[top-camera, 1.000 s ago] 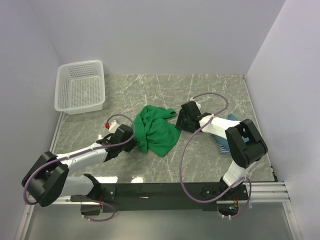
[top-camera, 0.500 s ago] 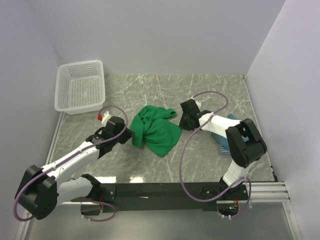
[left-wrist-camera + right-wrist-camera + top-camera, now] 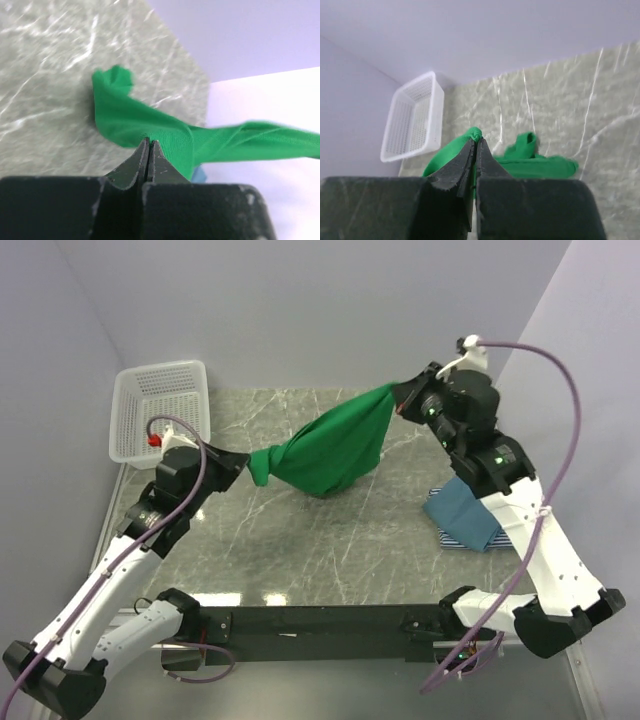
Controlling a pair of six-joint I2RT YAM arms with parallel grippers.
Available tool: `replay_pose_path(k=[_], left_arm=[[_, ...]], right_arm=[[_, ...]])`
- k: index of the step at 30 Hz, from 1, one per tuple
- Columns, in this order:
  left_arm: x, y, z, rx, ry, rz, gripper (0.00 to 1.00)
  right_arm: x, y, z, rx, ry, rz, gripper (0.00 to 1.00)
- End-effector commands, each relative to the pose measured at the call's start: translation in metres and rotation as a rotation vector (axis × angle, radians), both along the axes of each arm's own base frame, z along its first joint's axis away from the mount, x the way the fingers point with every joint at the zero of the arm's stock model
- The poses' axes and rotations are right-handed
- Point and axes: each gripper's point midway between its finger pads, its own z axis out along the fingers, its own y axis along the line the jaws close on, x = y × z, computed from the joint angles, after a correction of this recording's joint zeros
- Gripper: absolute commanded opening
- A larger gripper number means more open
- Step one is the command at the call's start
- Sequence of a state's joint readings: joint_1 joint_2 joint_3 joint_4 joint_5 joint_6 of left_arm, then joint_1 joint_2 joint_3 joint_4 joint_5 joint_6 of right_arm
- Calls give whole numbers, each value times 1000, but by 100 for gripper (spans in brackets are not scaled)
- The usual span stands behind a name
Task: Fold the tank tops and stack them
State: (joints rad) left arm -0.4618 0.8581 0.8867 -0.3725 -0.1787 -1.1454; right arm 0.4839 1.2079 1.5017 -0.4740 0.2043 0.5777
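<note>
The bright green tank top (image 3: 335,445) hangs stretched in the air between both arms, its lower belly sagging toward the table. My left gripper (image 3: 246,462) is shut on its left end, seen as green cloth (image 3: 150,127) at the closed fingertips. My right gripper (image 3: 400,395) is raised at the back right and shut on the other end, a bunched green edge (image 3: 476,133) pinched at the tips. The teal-blue tank top (image 3: 468,508) lies folded at the right on top of the striped tank top (image 3: 452,538), of which only an edge shows.
A white lattice basket (image 3: 160,410) stands at the back left corner of the marble table (image 3: 300,550). Walls close in the left, back and right sides. A black rail (image 3: 330,622) runs along the near edge.
Both arms have lifted and pulled apart, raising the green tank top off the table and stretching it. The right gripper closed on its edge and swung up to the back right.
</note>
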Motion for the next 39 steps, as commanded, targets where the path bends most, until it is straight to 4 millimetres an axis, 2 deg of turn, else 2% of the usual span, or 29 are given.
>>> replay_pose_path(k=[1, 5, 9, 10, 11, 12, 13, 14, 15, 16, 17, 19, 20, 23, 25, 26, 27, 28, 29, 30, 31, 32, 33, 34, 35, 36, 37, 38, 39], left_arm=[[5, 6, 44, -41, -94, 23, 1], [40, 11, 73, -155, -156, 27, 1], [102, 2, 102, -252, -220, -15, 0], [109, -9, 116, -284, -253, -88, 0], [119, -9, 162, -316, -379, -112, 0], [145, -14, 153, -315, -351, -116, 0], [152, -20, 164, -322, -370, -149, 1], [153, -21, 214, -325, -489, -185, 1], [176, -27, 208, -315, -466, -195, 1], [182, -29, 220, -311, -483, -205, 0], [174, -30, 263, -305, -580, -248, 1], [188, -34, 271, -283, -588, -262, 1], [181, -31, 293, -277, -632, -267, 1], [180, -17, 291, -253, -630, -230, 0], [159, -1, 300, -246, -667, -195, 1], [164, 2, 269, -241, -603, -177, 1], [146, 8, 275, -240, -625, -160, 1], [142, 10, 264, -233, -605, -152, 1], [148, 10, 218, -227, -511, -135, 1], [131, 14, 215, -232, -513, -126, 0], [126, 14, 196, -255, -479, -120, 1], [127, 14, 131, -261, -350, -104, 1], [108, 16, 118, -271, -342, -100, 7], [100, 14, 90, -289, -289, -88, 13], [86, 11, 13, -292, -151, -80, 23], [67, 9, -4, -306, -143, -93, 42], [53, 3, -31, -309, -110, -116, 48], [29, 7, -85, -299, -9, -96, 57], [18, 8, -104, -295, 18, -93, 58]], right_arm=[[4, -12, 30, -62, -56, -31, 0], [37, -3, 47, -75, -100, 29, 0], [88, 7, 56, -49, -148, 136, 0], [107, 7, 66, -35, -180, 155, 0], [116, 7, 71, -30, -190, 169, 0], [124, 6, 80, -27, -207, 180, 0], [135, 8, 97, -22, -241, 193, 0], [140, 5, 107, -25, -266, 190, 0], [145, 4, 116, -27, -289, 188, 0], [146, 3, 137, -22, -340, 186, 0], [146, -3, 148, -11, -367, 175, 0], [139, -10, 171, 14, -437, 178, 0], [135, -15, 176, 35, -449, 176, 0], [117, -22, 183, 30, -480, 173, 0], [107, -25, 171, 16, -441, 172, 0], [105, -25, 162, 14, -417, 173, 0], [101, -25, 152, 15, -393, 176, 0], [94, -26, 125, 18, -341, 175, 0], [88, -26, 108, 32, -306, 178, 0], [82, -27, 89, 39, -267, 179, 0], [68, -26, 45, 42, -187, 190, 0], [58, -23, 20, 66, -140, 206, 0], [48, -21, -7, 80, -91, 214, 0], [27, -19, -67, 83, 14, 219, 0], [15, -19, -99, 76, 63, 215, 1], [4, -21, -131, 76, 118, 197, 7], [-20, -25, -190, 72, 222, 190, 15], [-33, -25, -215, 75, 262, 199, 35], [-44, -27, -237, 79, 301, 188, 45]])
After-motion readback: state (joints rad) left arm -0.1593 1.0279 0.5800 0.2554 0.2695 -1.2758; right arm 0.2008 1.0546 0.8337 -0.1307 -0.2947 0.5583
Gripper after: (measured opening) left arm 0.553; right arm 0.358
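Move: Both hands already pinch the green tank top, stretched in the air between them. The clear table it is taken to lies about 24 cm ahead of the left hand, 15 cm to its right and 27 cm below; from the right hand, some 18 cm ahead, 13 cm left and 40 cm below. The basket stands roughly 28 cm ahead of the left hand and 23 cm to its left. The folded pile lies about 22 cm right of the right hand and 5 cm back. Both hands fling the green tank top out over the table, swinging about 20 cm forward and rising, the left much more, with the fingers tipping up (left some 30 degrees), then whip back nearly as far and drop roughly 30 cm as the wrists tip down again. Late in that downstroke, both sets of fingers open and let go of the near edge, well above the table. ##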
